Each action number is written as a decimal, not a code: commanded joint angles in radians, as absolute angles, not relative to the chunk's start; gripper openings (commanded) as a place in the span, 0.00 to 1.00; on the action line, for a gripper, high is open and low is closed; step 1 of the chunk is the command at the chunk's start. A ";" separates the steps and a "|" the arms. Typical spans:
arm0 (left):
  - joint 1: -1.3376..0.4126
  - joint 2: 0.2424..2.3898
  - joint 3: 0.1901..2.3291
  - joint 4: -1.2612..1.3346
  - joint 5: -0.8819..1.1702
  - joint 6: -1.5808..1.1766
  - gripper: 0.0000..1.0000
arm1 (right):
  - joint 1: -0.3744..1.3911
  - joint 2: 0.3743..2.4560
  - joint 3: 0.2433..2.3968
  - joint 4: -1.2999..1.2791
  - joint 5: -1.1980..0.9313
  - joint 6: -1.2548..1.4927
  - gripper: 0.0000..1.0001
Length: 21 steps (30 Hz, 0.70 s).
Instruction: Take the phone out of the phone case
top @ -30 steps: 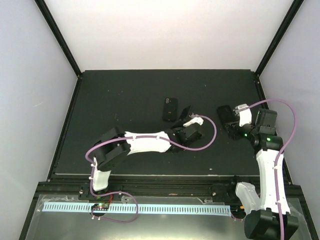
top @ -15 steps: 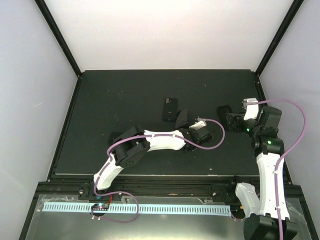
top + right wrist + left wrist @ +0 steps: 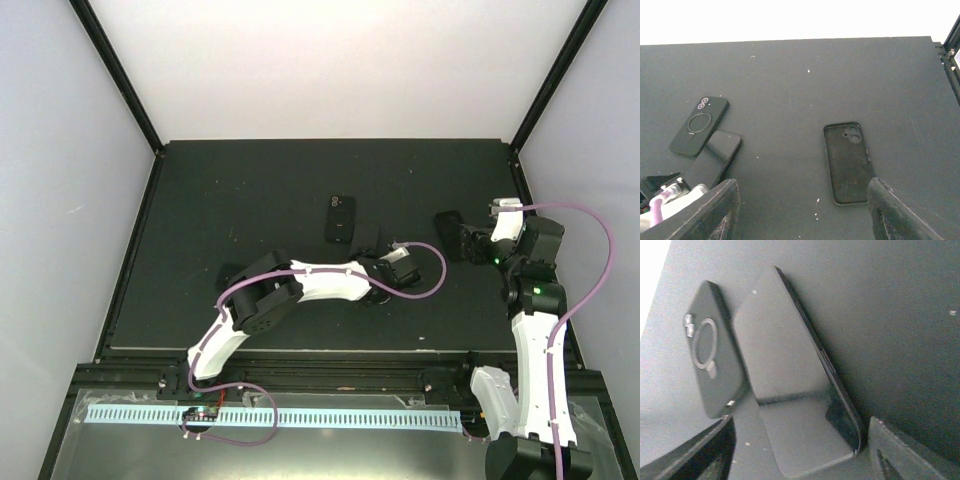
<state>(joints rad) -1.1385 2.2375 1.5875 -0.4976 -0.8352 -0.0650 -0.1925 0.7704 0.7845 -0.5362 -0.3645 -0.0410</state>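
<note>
A bare black phone [image 3: 790, 390] lies screen up on the black table, its near end between the jaws of my left gripper [image 3: 800, 425], which is open; the right finger [image 3: 900, 450] is almost at the phone's edge. In the top view the phone [image 3: 367, 237] sits just ahead of the left gripper [image 3: 375, 252]. The empty black case [image 3: 850, 162] lies inside up, ahead of my open, empty right gripper [image 3: 802, 185]. In the top view the case [image 3: 448, 230] is just left of the right gripper [image 3: 473, 243].
A second black phone in a case with a ring on its back [image 3: 712, 350] lies touching the bare phone's left side; it also shows in the top view [image 3: 341, 218] and the right wrist view [image 3: 697, 125]. Black frame rails [image 3: 520, 170] border the table.
The left gripper moved forward and the phone went from tilted to lying beside the ringed case. The right gripper drew back to the right, leaving the empty case on the table.
</note>
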 commanded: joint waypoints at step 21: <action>-0.741 2.163 1.822 -0.709 -0.188 -0.394 0.99 | -0.193 0.707 0.784 -0.541 -0.351 -0.113 0.70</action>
<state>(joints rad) -0.7826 2.0842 1.7248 -0.6052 -0.3458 -0.3477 -0.1925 0.7136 0.7780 -0.5396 -0.3401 -0.0944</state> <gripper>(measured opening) 0.989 0.699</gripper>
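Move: The phone still in its case lies about 13 cm ahead of the left hand and some 7 cm to its left, roughly 2 cm lower. The bare phone is nearer, its middle about 5 cm straight ahead, its near end between the opening fingers; the empty case lies some 25 cm to the right and 8 cm ahead. From the right hand, the cased phone is about 29 cm left, 17 cm ahead and 22 cm below. The bare phone's near end is left behind as the left fingers finish spreading wide and the hand, after easing back slightly, lifts some 9 cm clear. It then sweeps about 10 cm forward and 6 cm left towards the cased phone, starting to sink again at the end, while the wrist rolls some 35 degrees left side down, tips further down and turns a little counter-clockwise. ##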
